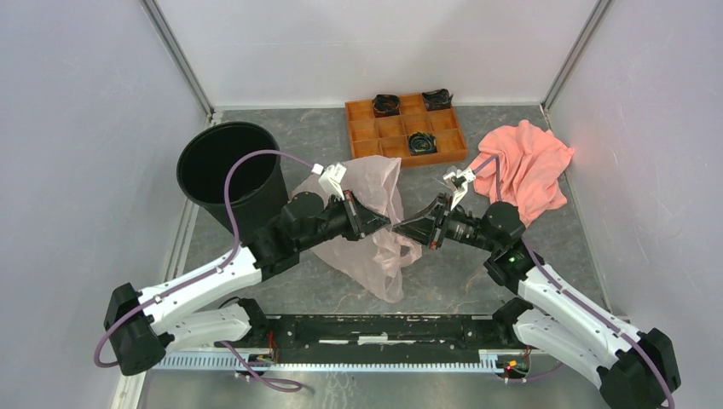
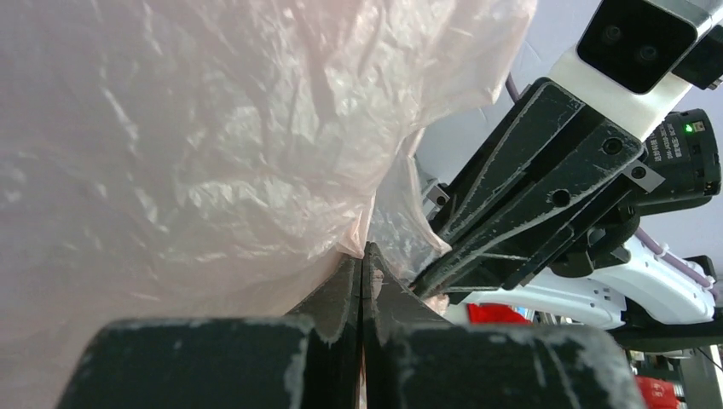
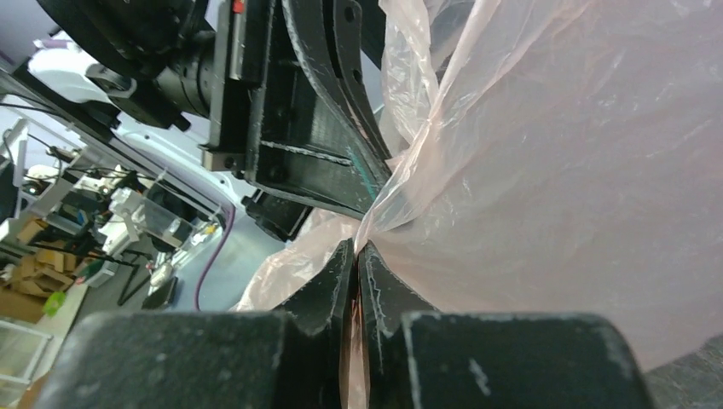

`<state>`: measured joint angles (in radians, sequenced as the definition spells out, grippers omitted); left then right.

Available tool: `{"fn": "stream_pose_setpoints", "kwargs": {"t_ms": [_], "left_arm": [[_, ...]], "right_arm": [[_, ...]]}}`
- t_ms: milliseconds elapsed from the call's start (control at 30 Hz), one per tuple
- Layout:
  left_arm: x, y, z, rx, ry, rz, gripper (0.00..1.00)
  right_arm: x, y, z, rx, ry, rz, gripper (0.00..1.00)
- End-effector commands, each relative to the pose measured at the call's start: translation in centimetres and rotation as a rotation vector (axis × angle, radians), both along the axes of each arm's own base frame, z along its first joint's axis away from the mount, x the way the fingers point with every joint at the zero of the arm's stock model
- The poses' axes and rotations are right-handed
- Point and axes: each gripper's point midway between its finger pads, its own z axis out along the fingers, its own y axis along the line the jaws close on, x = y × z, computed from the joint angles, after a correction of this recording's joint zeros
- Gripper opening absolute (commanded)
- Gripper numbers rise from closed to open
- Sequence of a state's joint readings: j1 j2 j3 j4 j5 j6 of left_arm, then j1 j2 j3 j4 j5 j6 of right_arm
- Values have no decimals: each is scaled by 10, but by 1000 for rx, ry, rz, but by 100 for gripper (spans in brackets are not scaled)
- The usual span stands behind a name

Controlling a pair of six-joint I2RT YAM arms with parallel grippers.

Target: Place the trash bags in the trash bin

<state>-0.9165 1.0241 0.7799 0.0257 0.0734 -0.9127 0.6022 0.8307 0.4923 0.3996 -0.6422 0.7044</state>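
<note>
The trash bag (image 1: 381, 260) is a thin, crinkly pale pink film hanging between my two arms above the table's middle. My left gripper (image 1: 385, 223) is shut on a fold of it, and the film (image 2: 196, 153) fans out from its tips (image 2: 364, 249). My right gripper (image 1: 401, 228) faces it almost tip to tip. Its jaws stand a hair apart with a strip of the bag (image 3: 554, 170) pinched between them (image 3: 356, 245). The black round trash bin (image 1: 228, 170) stands upright at the left rear, behind my left arm, its mouth showing.
An orange compartment tray (image 1: 367, 129) with dark items sits at the back centre. A salmon-pink cloth (image 1: 530, 166) lies crumpled at the back right. White walls and metal posts enclose the table on three sides.
</note>
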Motion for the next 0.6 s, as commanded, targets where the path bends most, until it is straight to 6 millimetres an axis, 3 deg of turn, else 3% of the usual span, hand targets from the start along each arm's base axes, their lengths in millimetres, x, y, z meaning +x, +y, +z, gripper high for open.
{"fn": "stream_pose_setpoints", "kwargs": {"t_ms": [0,133,233,500,567], "left_arm": [[10,-4,12,-80,-16,45,2],[13,-9,-1,-95,22,56,2],[16,-12,-4,-105,35,66,2],[26,-14,-7,-128,57,115,2],[28,-16,-9,-131,66,119,2]], "right_arm": [[4,-1,17,68,9,-34,11],[10,-4,9,44,35,-81,15],[12,-5,7,16,34,-109,25],[16,-11,-12,-180,-92,-179,75],[12,-6,-17,-229,-133,-160,83]]}}
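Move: Pinched in both hands, the trash bag hangs with its middle about 6 cm to the left of each hand and some 9 cm below, roughly level with them fore and aft. The trash bin is about 33 cm to the left of the left hand, 11 cm farther out and 13 cm lower. From the right hand, the wooden tray lies about 27 cm ahead, 2 cm right and 24 cm down, the pink cloth 17 cm ahead, 28 cm right and as low. Opening from nearly shut to about three-quarters wide, the right fingers let go of the bag's edge while that hand eases forward about 1 cm, sinks 2.5 cm and turns some 10 degrees, staying around the loose plastic. The left hand keeps its shut pinch on the bag and carries it about 2 cm down and 1.5 cm forward, drifting slightly right. ##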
